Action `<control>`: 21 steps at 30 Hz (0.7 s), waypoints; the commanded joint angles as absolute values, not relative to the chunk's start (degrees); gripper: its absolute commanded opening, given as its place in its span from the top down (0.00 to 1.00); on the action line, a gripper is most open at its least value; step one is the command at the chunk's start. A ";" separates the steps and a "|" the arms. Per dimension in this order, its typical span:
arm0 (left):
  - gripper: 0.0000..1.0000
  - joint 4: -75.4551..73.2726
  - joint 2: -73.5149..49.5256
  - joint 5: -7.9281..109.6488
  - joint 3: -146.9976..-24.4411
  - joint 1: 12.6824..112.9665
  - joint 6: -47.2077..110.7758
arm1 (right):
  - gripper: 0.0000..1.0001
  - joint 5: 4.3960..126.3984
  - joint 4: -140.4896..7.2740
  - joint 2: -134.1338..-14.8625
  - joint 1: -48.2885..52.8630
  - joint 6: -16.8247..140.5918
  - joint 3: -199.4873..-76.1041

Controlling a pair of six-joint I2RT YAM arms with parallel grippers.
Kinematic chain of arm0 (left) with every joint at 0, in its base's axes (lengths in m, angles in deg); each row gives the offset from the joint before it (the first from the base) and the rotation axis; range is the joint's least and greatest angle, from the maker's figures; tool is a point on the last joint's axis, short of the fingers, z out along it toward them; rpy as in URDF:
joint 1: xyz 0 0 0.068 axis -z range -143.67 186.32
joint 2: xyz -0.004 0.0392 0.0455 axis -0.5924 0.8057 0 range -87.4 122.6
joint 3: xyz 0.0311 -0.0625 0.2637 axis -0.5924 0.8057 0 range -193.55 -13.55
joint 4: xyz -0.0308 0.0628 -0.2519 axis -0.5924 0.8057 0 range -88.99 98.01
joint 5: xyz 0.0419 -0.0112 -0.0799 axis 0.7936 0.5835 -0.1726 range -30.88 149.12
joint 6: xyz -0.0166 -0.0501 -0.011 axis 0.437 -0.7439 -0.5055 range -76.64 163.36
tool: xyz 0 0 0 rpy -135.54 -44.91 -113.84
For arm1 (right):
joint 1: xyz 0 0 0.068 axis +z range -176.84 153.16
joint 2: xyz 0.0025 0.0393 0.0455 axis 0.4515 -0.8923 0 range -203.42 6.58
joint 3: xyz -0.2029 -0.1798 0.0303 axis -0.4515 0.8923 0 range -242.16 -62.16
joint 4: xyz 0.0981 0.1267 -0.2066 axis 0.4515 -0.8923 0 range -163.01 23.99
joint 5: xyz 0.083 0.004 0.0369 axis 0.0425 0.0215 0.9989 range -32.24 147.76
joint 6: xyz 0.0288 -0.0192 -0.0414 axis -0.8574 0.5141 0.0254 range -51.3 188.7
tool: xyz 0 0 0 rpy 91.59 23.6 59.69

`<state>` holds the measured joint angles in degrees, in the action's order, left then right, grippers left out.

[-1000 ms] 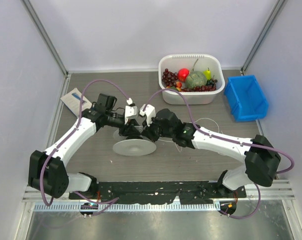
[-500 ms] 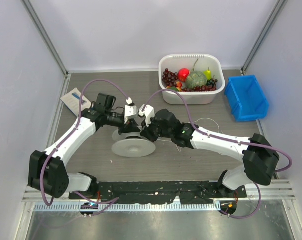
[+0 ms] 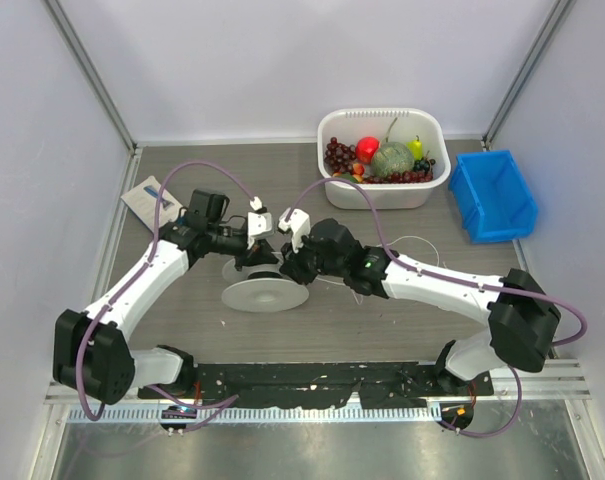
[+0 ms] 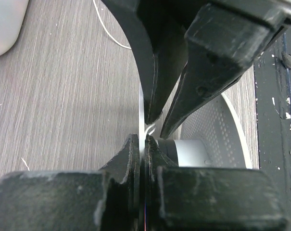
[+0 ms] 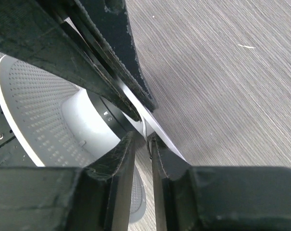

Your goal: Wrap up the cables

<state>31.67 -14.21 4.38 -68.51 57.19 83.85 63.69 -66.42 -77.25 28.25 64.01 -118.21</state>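
Observation:
The cable is a thin white cord; a loose loop [image 3: 414, 240] lies on the table behind the right arm. A translucent white spool [image 3: 265, 293] stands on its rims mid-table, and both grippers meet just above it. In the left wrist view my left gripper [image 4: 144, 139] is shut on a short white stretch of cable [image 4: 152, 128] beside the spool's hub [image 4: 193, 153]. The right gripper's fingers [image 4: 157, 72] hang right above that spot. In the right wrist view my right gripper [image 5: 145, 139] stands slightly open, with the cord running through the narrow gap, next to the spool [image 5: 39, 110].
A white tub [image 3: 380, 113] of toy fruit stands at the back, with a blue bin [image 3: 492, 195] to its right. A flat white packet [image 3: 150, 200] lies at the back left. A black rail [image 3: 312, 375] runs along the near edge.
My left gripper has closed on the cord, and my right gripper's jaws have eased apart. Both grippers and the spool have shifted slightly left.

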 commanded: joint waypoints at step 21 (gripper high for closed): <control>1.00 30.82 -19.19 3.48 -70.24 57.68 78.63 | 0.30 66.36 -77.08 -64.18 22.56 72.65 -119.47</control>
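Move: The left hand already pinches the far rim of the spool with the cable beside it, the spool's middle about 5 cm back, 1 cm left and 5 cm down. The right hand, its fingers already part-way open, still has the cable right at its tips; from it the spool's middle lies some 5 cm left, 5 cm back and 5 cm down, and the loose cable loop on the table about 15 cm right, 3 cm back and 12 cm down. The right hand goes on opening its fingers to about two thirds, lets the cable come free from between the tips, and draws away to its right from the spool and the left fingers, about 5 cm in all, at first nearly level and then climbing some 3 cm in the later part. Meanwhile the left hand stays almost in place and keeps its shut fingers on the spool rim and cable, easing up only about half a centimetre towards the end. ##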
